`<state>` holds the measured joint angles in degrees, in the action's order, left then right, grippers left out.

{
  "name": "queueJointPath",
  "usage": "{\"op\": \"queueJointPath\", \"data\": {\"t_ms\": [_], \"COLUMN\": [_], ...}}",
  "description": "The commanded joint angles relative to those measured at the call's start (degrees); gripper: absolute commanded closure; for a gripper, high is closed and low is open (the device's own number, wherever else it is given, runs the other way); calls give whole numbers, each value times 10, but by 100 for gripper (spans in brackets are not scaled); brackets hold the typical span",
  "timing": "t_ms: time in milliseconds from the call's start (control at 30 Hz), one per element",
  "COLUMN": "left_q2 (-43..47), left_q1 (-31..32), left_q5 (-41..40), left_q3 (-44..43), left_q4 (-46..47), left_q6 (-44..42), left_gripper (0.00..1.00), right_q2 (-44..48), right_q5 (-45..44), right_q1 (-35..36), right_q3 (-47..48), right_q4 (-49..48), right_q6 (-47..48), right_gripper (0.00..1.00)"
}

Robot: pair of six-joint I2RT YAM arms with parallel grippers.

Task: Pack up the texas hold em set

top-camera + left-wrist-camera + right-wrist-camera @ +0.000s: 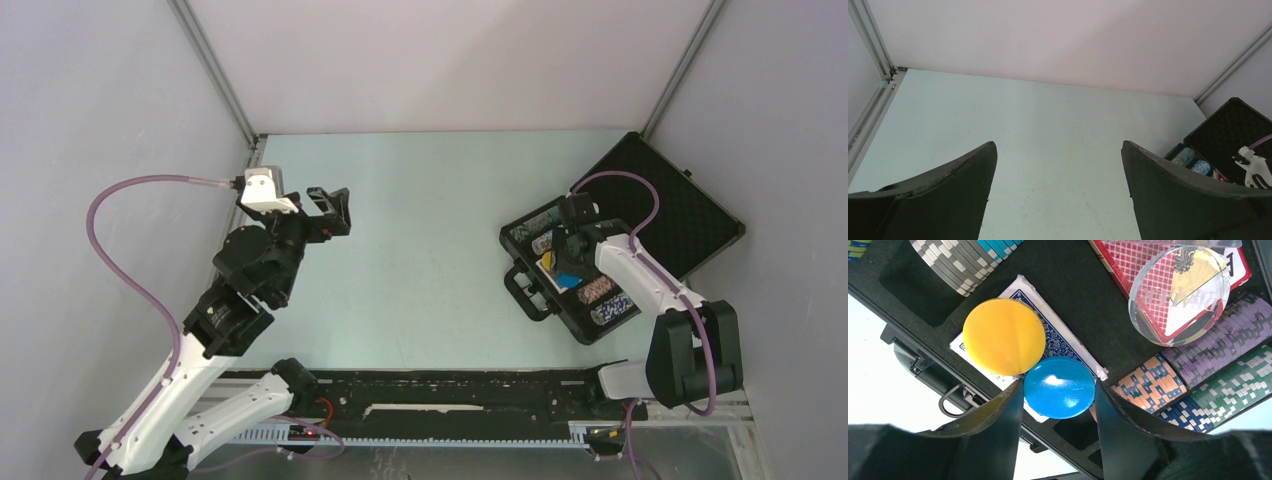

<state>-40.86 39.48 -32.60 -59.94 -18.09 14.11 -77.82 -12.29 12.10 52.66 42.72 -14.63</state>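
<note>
The black case (690,215) of the texas hold em set lies open at the right, its foam lid folded back. In its base, rows of coloured chips (1218,345) flank a blue-backed card deck (1063,342). A yellow disc (1004,336) rests on that deck. A clear disc (1178,292) lies over a red-patterned deck (1128,260). My right gripper (1059,384) is opening around the blue disc (1059,387), just over the deck's near edge and touching the yellow disc. My left gripper (1059,145) hangs open over bare table, far left of the case (1238,120).
The case's carry handle (525,290) sticks out toward the table's middle. A wire latch loop (950,400) shows at the case's front edge. White enclosure walls with metal corner posts (215,70) ring the table on three sides.
</note>
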Motion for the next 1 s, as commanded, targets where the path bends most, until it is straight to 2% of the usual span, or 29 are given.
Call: {"op": "queueJointPath", "data": {"t_ms": [0, 133, 300, 667, 867, 967], "left_q2": [-2, -3, -3, 16, 30, 38], "left_q1": [-4, -4, -4, -4, 5, 11], "left_q5": [1, 0, 2, 18, 29, 33], "left_q3": [6, 6, 6, 5, 8, 8], "left_q4": [11, 11, 11, 11, 15, 19], "left_q6": [7, 6, 6, 14, 20, 18], "left_gripper": [0, 0, 0, 0, 0, 0], "right_q2": [5, 24, 60, 166, 200, 196], "right_q5": [-5, -4, -28, -46, -144, -237], "right_q1": [-3, 4, 27, 63, 35, 9], "right_q3": [20, 20, 19, 19, 19, 20], "right_q4": [-16, -13, 4, -14, -87, -125], "right_q6": [10, 11, 8, -5, -99, -151], "right_gripper": [38, 28, 22, 20, 20, 14]}}
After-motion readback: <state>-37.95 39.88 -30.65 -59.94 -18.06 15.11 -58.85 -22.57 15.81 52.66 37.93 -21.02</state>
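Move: My right fingers still hold the blue disc, slightly tilted, at the hand point over the blue card deck, whose middle is about 2 cm ahead, 2 cm left and 1 cm down. The yellow disc lies some 4 cm ahead and 3 cm left, the red cards about 6 cm ahead and 6 cm right, the orange chips roughly 2 cm back and 5 cm right. From my left hand the blue disc is about 43 cm right, 1 cm ahead and 31 cm lower. I open my right fingers and let go of the blue disc on the blue card deck beside the yellow one. Then I lift clear about 10 cm, drifting a little left at first before swinging right and slightly forward above the case, while my fingers tip outward some 25 degrees. My left hand stays open and at the end eases back and up by under 2 cm. ##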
